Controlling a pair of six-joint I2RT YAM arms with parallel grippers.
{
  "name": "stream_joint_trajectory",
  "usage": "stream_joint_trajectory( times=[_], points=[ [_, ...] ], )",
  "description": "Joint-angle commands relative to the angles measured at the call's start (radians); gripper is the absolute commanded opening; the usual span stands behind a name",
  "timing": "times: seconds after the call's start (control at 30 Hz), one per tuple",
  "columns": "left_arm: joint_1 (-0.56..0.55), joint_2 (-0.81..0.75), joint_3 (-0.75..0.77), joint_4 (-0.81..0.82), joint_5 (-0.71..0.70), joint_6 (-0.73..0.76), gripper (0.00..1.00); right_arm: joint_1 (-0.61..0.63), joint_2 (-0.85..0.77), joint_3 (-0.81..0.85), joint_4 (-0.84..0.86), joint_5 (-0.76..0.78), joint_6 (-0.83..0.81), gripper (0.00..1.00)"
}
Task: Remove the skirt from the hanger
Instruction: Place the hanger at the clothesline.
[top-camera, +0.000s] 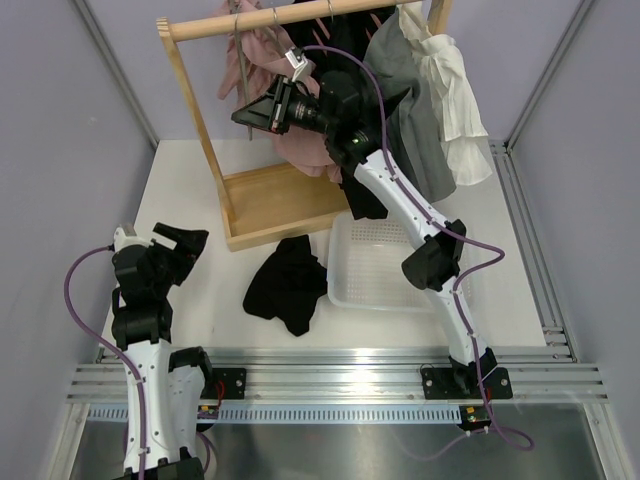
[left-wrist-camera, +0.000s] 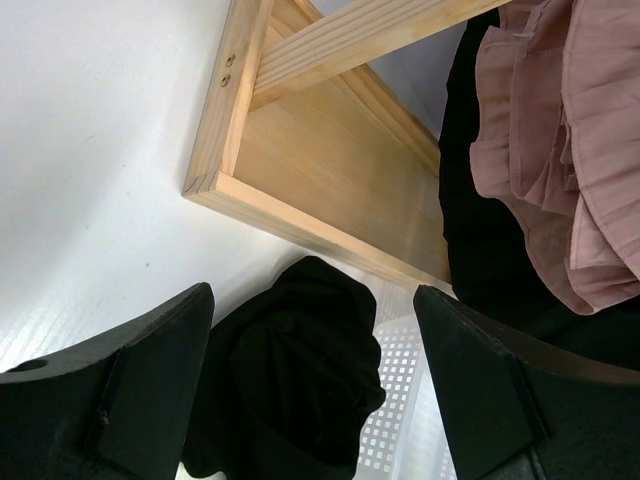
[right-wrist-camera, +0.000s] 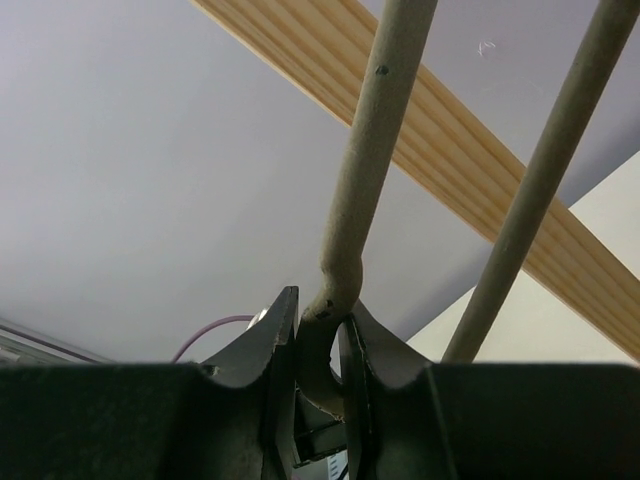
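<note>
The pink ruffled skirt (top-camera: 303, 152) hangs from the wooden rail (top-camera: 215, 24) of the rack, partly hidden behind my right arm. In the left wrist view the skirt (left-wrist-camera: 560, 150) shows at the upper right. My right gripper (top-camera: 243, 115) is raised to the rack and is shut on a grey-beige hanger rod (right-wrist-camera: 375, 150), pinched between its jaws (right-wrist-camera: 318, 305). A second rod (right-wrist-camera: 540, 190) runs beside it under the rail (right-wrist-camera: 480, 150). My left gripper (top-camera: 185, 240) is well above the table at the left, open and empty (left-wrist-camera: 312, 295).
A black garment (top-camera: 285, 285) lies crumpled on the table against a white perforated basket (top-camera: 375, 285). The rack's wooden base tray (top-camera: 275, 200) sits behind them. Grey and white clothes (top-camera: 445, 100) hang on the rail's right end. Dark fabric (left-wrist-camera: 480, 230) hangs behind the skirt.
</note>
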Motion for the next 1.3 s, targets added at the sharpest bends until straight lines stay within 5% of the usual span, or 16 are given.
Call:
stream_joint_trajectory(
  times=[0.0,0.47,0.63,0.8,1.27],
  points=[
    [-0.002,-0.001,-0.002,0.072,0.034,-0.004,0.86,-0.03,-0.031,-0.025,-0.013,0.01,0.012,0.13],
    [-0.014,-0.025,-0.002,0.076,0.06,-0.021,0.86,-0.02,-0.197,-0.183,0.007,-0.068,-0.126,0.55],
    [-0.021,-0.037,-0.006,0.085,0.077,-0.029,0.86,-0.02,-0.281,-0.294,0.036,-0.161,-0.211,0.82],
    [-0.031,-0.043,-0.006,0.102,0.097,-0.038,0.86,-0.019,-0.401,-0.393,0.007,-0.217,-0.318,0.99],
    [-0.052,-0.061,0.0,0.115,0.117,-0.055,0.87,0.007,-0.562,-0.485,-0.332,0.121,-0.725,0.99]
  ],
)
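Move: My right hand, fingers pointing left, still grips the hanger's lower end; the rail it hooks over, the clothesline, is about 5 cm ahead, a centimetre to the left and some 17 cm above. The pink skirt hangs about 8 cm to the right of this hand and 3 cm ahead; the rack's left post stands some 10 cm left, 2 cm ahead. From my empty left hand that rail spot lies about 20 cm ahead, 14 cm right and 39 cm up. I settle my right hand down about a centimetre as its fingers start to open, then spread them wide and let the hanger's end go, drawing back and to the right some 8–9 cm each way, ending slightly higher, wrist rolling about 25 degrees and fingertips dipping. Meanwhile my open left hand drifts roughly 3 cm right and 3 cm up. ##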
